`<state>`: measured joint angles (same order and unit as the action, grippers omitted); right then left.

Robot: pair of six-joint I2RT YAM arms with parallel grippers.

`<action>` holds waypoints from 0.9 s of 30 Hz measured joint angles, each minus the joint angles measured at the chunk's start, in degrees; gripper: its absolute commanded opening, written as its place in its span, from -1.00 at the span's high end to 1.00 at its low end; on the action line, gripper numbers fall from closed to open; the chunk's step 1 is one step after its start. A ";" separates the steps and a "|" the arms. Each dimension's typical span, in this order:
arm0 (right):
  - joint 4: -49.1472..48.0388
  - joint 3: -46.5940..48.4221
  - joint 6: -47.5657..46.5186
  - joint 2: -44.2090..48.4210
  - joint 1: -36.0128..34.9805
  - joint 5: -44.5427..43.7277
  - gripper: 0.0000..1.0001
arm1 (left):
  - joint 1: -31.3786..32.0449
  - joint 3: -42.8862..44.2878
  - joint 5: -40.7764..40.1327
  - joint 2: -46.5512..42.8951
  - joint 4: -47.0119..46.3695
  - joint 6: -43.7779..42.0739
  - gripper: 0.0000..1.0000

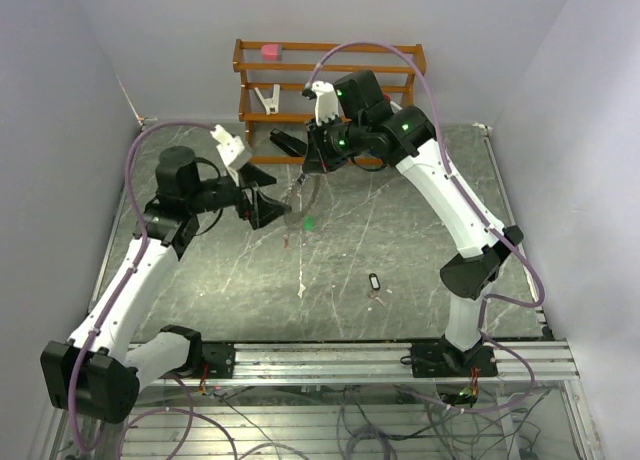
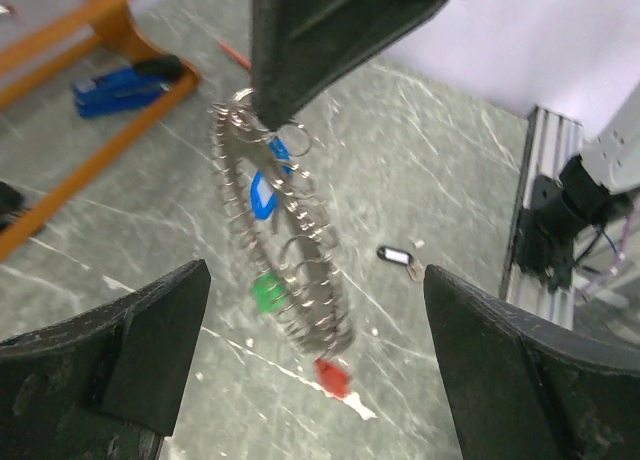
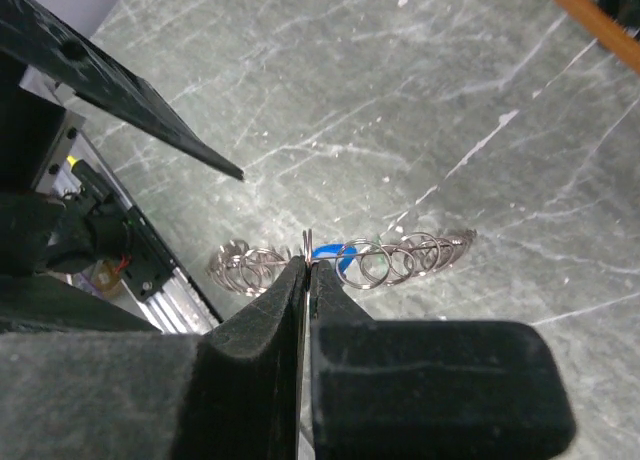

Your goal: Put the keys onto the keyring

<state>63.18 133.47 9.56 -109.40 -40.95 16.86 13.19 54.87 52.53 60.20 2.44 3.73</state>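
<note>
The keyring (image 2: 285, 260), a big wire ring lined with small loops, hangs edge-on above the table. My right gripper (image 3: 308, 265) is shut on its top rim, seen from the left wrist as dark fingers (image 2: 300, 50). Keys with a blue tag (image 2: 262, 193), a green tag (image 2: 268, 292) and a red tag (image 2: 332, 376) dangle from the ring. Just left of the ring (image 1: 300, 195), my left gripper (image 2: 315, 273) stands wide open and holds nothing. A key with a black tag (image 1: 374, 280) lies loose on the table.
A wooden rack (image 1: 330, 80) stands at the back wall with a pink item (image 1: 270, 51) and a white clip (image 1: 267, 100) on it. A blue stapler (image 2: 120, 85) sits under it. An aluminium rail (image 1: 400, 355) runs along the near edge.
</note>
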 measured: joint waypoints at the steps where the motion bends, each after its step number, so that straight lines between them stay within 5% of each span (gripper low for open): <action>1: -0.13 -1.07 0.57 0.26 0.00 0.20 1.00 | 1.42 0.31 -0.52 0.52 2.47 -1.53 -0.96; 14: -1.64 -6.32 3.50 3.52 -0.31 5.77 1.00 | 5.84 5.09 -5.05 5.51 9.51 -8.44 -0.97; 27: -0.48 -8.33 -1.70 4.37 -0.39 16.85 1.00 | 5.88 10.40 11.26 7.98 11.28 -17.22 -0.85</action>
<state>62.70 125.14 7.86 -105.03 -41.34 33.71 19.07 65.28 63.79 68.18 13.72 -13.50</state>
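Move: In front of the left fingertips, about 6 cm to the right, level in reach and some 3 cm lower, is the middle of the keyring. From the right hand, which already pinches its far edge, that middle lies about 6 cm back, 1 cm left and 5 cm below. The blue-tag key hangs 6 cm right, 3 cm ahead of the left hand and 3 cm below. On the table, the black-tag key lies roughly 14 cm back, 16 cm right of and 31 cm below the right hand. Closing in on the keyring with wide-open fingers, the left hand dips nearly 3 cm, climbs back and reaches about 4 cm to the right, drawing back a little late on while turning some 20 degrees clockwise. Meanwhile the shut right fingers keep their pinch and bring the keyring back about 6 cm towards the left fingers, after a short dip, turning roughly 15 degrees counter-clockwise. ##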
